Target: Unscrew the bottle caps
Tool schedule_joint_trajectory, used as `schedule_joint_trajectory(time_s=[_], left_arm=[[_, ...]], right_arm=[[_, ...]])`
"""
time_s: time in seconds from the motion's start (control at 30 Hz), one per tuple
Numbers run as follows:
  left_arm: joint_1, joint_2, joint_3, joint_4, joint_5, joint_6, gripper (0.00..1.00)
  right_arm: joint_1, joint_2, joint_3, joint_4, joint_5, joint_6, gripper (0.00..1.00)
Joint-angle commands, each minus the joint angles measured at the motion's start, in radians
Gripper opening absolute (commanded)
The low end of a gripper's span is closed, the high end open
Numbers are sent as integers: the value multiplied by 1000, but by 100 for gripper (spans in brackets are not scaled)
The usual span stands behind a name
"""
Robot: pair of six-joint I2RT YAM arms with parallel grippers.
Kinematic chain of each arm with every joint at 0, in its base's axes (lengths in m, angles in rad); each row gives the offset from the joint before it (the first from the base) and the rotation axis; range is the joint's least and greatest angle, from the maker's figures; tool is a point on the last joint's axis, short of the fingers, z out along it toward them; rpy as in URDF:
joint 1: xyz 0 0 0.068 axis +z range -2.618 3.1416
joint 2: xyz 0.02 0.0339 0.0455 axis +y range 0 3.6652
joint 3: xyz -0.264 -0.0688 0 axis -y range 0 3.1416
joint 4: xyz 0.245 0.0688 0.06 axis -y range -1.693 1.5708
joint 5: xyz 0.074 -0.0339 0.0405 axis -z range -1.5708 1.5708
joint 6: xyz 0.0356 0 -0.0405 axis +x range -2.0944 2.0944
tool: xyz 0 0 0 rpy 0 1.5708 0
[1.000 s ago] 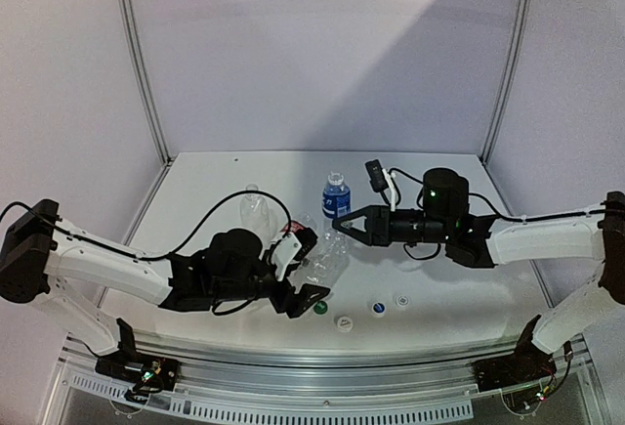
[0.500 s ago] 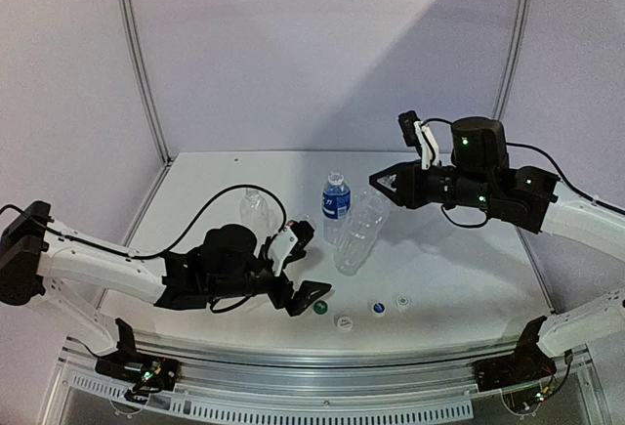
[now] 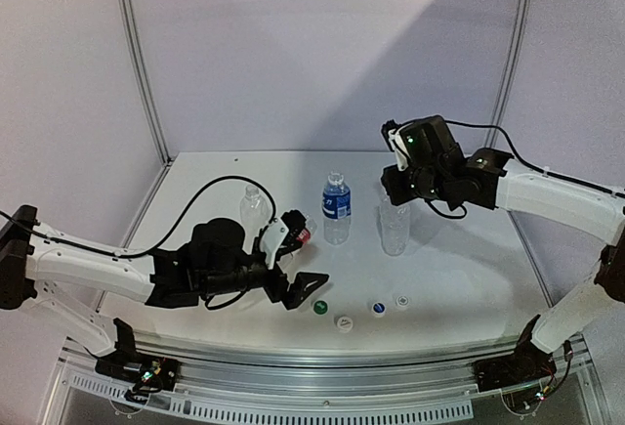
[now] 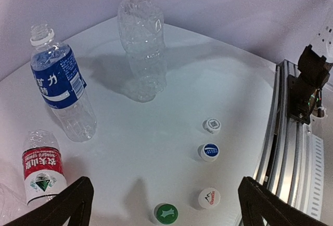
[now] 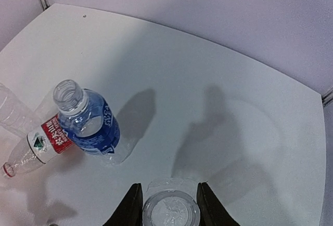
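Note:
My right gripper (image 3: 397, 191) is shut from above on the open neck of an unlabelled clear bottle (image 3: 395, 232), which stands upright at the right of the table; in the right wrist view its fingers (image 5: 131, 208) flank the bottle mouth (image 5: 170, 211). My left gripper (image 3: 296, 286) hangs open and empty over the near table, its jaws wide apart (image 4: 165, 184). Below it lie the bottle caps: green (image 4: 166, 213), white (image 4: 209, 198), blue (image 4: 209, 152) and pale (image 4: 211, 125). The uncapped blue-label bottle (image 3: 336, 208) stands mid-table. The red-label bottle (image 4: 44, 166) is beside my left gripper.
Another unlabelled bottle (image 3: 252, 208) stands behind my left arm. A metal rail (image 3: 342, 352) runs along the near table edge, with the right arm's base (image 4: 309, 88) on it. Enclosure walls and posts (image 3: 142, 63) bound the table at back and sides.
My left gripper opened slightly wider. My right gripper carried the clear bottle up and to the right, and it now stands upright there. The left arm drew back slightly.

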State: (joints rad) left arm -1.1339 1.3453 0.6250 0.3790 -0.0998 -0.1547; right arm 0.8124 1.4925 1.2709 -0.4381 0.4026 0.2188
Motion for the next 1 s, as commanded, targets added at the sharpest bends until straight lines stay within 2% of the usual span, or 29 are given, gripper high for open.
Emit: schedule_joint_trajectory(time_s=[0.0, 0.2, 0.5, 0.8, 0.97], left_arm=[[11, -24, -17, -17, -28, -5, 99], [11, -16, -15, -14, -25, -2, 99], [11, -1, -10, -12, -15, 0, 99], [11, -2, -10, -14, -11, 0, 99], [11, 0, -9, -14, -11, -2, 99]], right_arm=[[-50, 25, -33, 92, 23, -37, 0], [-96, 27, -106, 220, -22, -16, 0], [-96, 53, -159, 295, 16, -23, 9], [-96, 65, -154, 284, 9, -12, 25], [-95, 62, -150, 272, 3, -8, 29]])
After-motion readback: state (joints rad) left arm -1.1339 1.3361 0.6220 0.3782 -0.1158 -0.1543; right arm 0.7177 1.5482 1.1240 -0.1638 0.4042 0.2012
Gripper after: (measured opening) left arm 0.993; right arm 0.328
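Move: The open clear bottle, already held near its neck in the right hand, goes to a table spot about 4 cm ahead, 2 cm right and some 21 cm below that hand. The blue-label bottle stands roughly 6 cm ahead and 12 cm left of the hand, its middle about 12 cm lower; the nearest loose white cap lies on the table about 15 cm back and 3 cm right. From the idle left hand the spot is some 23 cm ahead, 20 cm right and 15 cm below. The clear bottle, still pinched near its mouth, is carried by the right hand about 4 cm forward and 2–3 cm to the right, away from the blue-label bottle, sinking as it goes. The hand then mostly lowers it towards the table, nearly 4 cm down in all, and comes to rest with its tilt hardly changed and the fingers keeping their grip. ##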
